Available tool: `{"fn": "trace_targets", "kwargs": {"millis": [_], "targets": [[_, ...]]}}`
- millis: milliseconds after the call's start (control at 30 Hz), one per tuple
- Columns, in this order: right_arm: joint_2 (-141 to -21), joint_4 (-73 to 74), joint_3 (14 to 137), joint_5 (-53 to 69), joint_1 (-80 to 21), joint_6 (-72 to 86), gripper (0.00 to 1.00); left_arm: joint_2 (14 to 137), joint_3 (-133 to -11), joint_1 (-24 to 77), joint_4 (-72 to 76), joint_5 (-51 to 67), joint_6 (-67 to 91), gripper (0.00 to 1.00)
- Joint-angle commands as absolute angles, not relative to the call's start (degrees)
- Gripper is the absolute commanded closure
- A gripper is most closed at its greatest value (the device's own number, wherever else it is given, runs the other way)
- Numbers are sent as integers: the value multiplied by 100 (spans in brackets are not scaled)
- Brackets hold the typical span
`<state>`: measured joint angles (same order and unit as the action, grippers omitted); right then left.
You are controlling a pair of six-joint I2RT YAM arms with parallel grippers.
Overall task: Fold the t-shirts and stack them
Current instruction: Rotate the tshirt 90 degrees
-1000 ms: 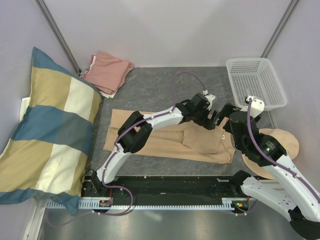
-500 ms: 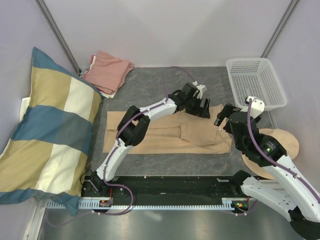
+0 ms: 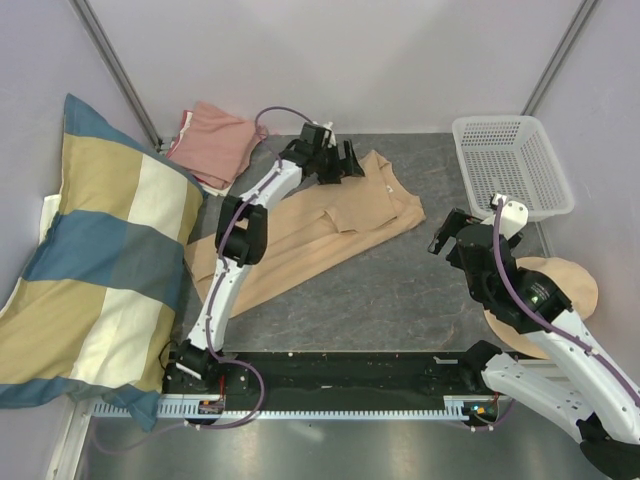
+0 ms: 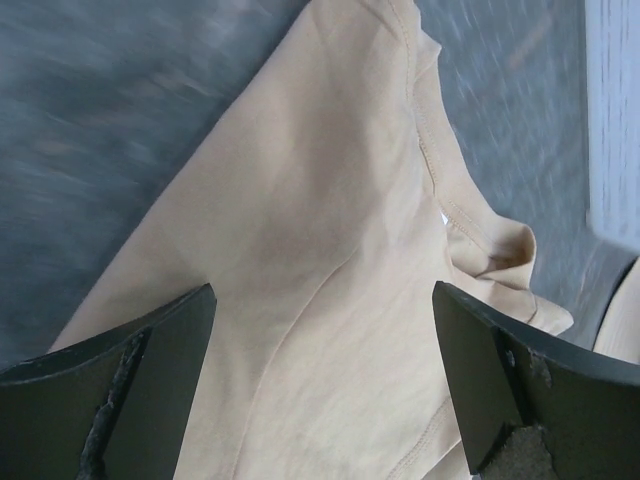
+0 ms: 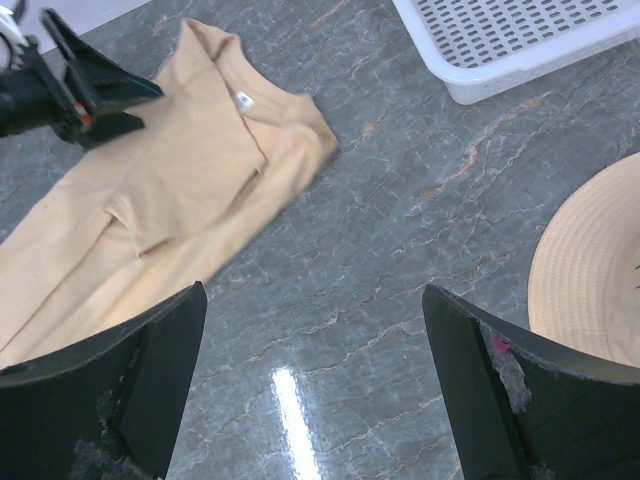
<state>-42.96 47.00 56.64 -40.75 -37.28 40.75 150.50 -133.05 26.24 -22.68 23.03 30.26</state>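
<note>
The tan t-shirt (image 3: 320, 225), folded into a long strip, lies diagonally from the near left to the back middle of the table. Its collar end with the white label (image 5: 240, 99) points right. My left gripper (image 3: 345, 160) hovers open over that end, with cloth (image 4: 320, 230) below the jaws and nothing between them. The left gripper (image 5: 85, 85) also shows in the right wrist view, above the shirt (image 5: 190, 180). The salmon-pink t-shirt (image 3: 215, 140) lies folded at the back left corner. My right gripper (image 3: 447, 235) stands open over bare table to the right of the shirt.
A white mesh basket (image 3: 510, 165) sits at the back right. A round beige hat (image 3: 565, 285) lies under the right arm at the right edge. A big striped pillow (image 3: 90, 260) leans along the left side. Walls close in the back and sides.
My left arm swung from the table's right centre to the back middle. The tan shirt's collar end moved back with it, so the shirt now lies diagonally. The right gripper stayed in place.
</note>
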Motion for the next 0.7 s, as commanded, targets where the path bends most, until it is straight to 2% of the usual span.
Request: {"fn": "trace_targets", "kwargs": {"millis": [0,233,400,500,667], "targets": [[-4236,4764,5546,-4052,-3735,4227,2,15538,-14140,2128,-2593,2355,3717,3],[-4368,4711,5283,-3806,-3735,4403,2,15680,-14247,1285,-2382,2469,4157,3],[-4403,4386,4931,-3569,-3735,4377,2,15531,-14230,967,-2083,3040,4149,0],[-4491,4035,4668,-3288,-3735,4324,2,15083,-14002,1011,-1855,3357,4017,0],[-5052,2965,3975,-2070,-3735,4376,2,13873,-13133,1037,-1670,3577,3683,0]]}}
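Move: The left hand's open fingers are already down on the far edge of the tan t-shirt, whose middle lies about 18 cm back and 11 cm to their left, some 2 cm lower. The pink cloth pile is some 41 cm to that hand's left and 9 cm farther out. From the raised right hand, the t-shirt's middle lies roughly 16 cm ahead, 33 cm left and 20 cm below. The open left hand sweeps left and forward some 18 cm, off the t-shirt; the right sinks about 8. ##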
